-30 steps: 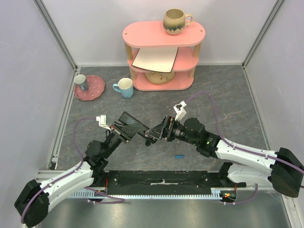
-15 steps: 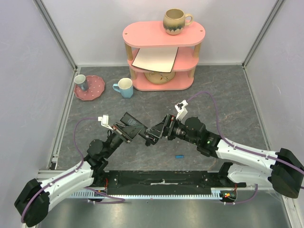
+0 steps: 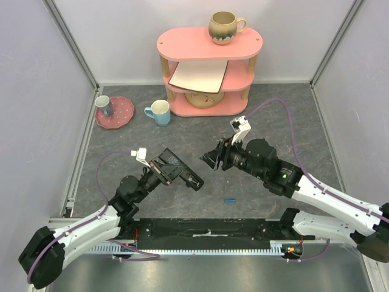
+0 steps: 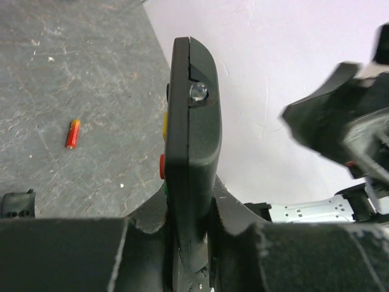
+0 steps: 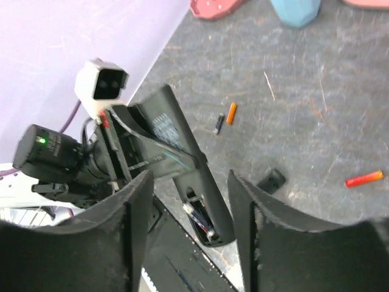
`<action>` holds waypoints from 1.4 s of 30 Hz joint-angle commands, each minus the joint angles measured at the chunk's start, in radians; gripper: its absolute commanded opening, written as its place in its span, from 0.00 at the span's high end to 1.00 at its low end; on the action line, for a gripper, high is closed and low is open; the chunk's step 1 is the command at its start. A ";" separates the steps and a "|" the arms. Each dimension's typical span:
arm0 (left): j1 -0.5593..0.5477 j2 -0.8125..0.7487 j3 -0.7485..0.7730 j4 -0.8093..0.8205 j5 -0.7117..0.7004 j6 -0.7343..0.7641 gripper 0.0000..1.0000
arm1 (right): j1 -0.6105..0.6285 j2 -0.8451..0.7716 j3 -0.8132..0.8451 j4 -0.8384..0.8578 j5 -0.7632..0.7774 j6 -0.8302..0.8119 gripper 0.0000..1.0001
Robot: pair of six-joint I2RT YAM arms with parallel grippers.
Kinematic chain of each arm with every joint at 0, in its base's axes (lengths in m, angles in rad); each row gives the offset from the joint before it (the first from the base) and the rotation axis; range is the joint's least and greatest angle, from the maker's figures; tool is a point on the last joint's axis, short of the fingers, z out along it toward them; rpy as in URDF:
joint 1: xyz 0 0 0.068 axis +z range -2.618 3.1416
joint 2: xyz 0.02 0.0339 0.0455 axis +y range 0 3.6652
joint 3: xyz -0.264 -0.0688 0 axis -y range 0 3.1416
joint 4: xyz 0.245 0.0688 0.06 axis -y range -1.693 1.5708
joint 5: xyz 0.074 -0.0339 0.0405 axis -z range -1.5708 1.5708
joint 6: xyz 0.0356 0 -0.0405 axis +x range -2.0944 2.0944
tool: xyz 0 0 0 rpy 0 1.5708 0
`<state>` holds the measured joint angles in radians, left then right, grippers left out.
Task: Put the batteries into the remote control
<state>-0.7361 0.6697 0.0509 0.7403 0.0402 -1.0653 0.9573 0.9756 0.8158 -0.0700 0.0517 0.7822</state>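
Observation:
My left gripper [image 3: 159, 173] [image 4: 191, 214] is shut on the remote control [image 3: 182, 172] [image 4: 191, 121], a slim black bar held edge-on, its free end pointing right. In the right wrist view the remote control [image 5: 173, 146] shows an open compartment with one battery [image 5: 200, 218] lying inside. My right gripper [image 3: 211, 159] [image 5: 189, 179] is open with nothing in it, a short gap right of the remote's end. A blue battery [image 3: 230, 199] lies on the table near the front. A red-orange battery [image 4: 72, 134] [image 5: 363, 178] also lies loose on the table.
A small black cover piece [image 5: 271, 180] lies on the table below the remote, with a short orange piece [image 5: 231, 112] and a dark one [image 5: 219, 123] beyond. A pink shelf [image 3: 182, 42] with a mug [image 3: 225, 27] stands at the back. A blue mug [image 3: 159, 112] and pink plate [image 3: 123, 114] sit back left.
My right gripper has drawn back to the right, away from the remote's end, its jaws much narrower. The left gripper has shifted the remote rightward and lower.

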 commanded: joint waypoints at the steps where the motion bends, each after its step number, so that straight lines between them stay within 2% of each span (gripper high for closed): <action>1: 0.001 0.021 0.038 0.002 0.039 -0.016 0.98 | 0.000 0.020 0.123 -0.169 -0.033 -0.240 0.51; 3: 0.001 0.028 0.041 0.005 0.047 -0.018 0.98 | 0.011 0.061 0.167 -0.191 -0.049 -0.294 0.58; 7: 0.001 0.036 0.056 0.008 0.069 -0.016 0.98 | 0.050 0.129 0.224 -0.246 -0.122 -0.357 0.47; 14: 0.001 0.051 0.090 -0.009 0.081 -0.009 0.98 | 0.193 0.215 0.319 -0.373 -0.058 -0.455 0.48; 26: 0.001 0.105 0.121 0.005 0.122 -0.022 0.98 | 0.245 0.262 0.318 -0.413 0.063 -0.472 0.48; 42: 0.001 0.097 0.124 0.008 0.135 -0.024 0.98 | 0.261 0.317 0.299 -0.384 0.066 -0.472 0.54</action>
<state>-0.7361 0.7761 0.1337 0.7044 0.1539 -1.0657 1.2095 1.2888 1.0958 -0.4797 0.1055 0.3256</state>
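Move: The battery sitting loose in the remote's open compartment, the right hand's target, lies some 9 cm below the right hand, about 6 cm to its left and 4 cm back. On the table some 22 cm below that hand, a red battery lies about 7 cm ahead, level sideways, and a blue battery 7 cm back and 7 cm right. From the left hand, which grips the remote's middle, the compartment battery is about 4 cm back and 5 cm right, at its height. After a brief rise of 2 cm the right hand swings back some 6 cm and left over the battery compartment, then sinks to about 7 cm below its starting height, its fingers tipping down and its wrist turning counter-clockwise while the gap narrows from three-quarters to about half open, ending with the tips on either side of the battery without a visible grip. The left hand keeps the remote clamped, dips slightly and comes back up, and brings the remote about 2 cm to the right with a small clockwise turn. ##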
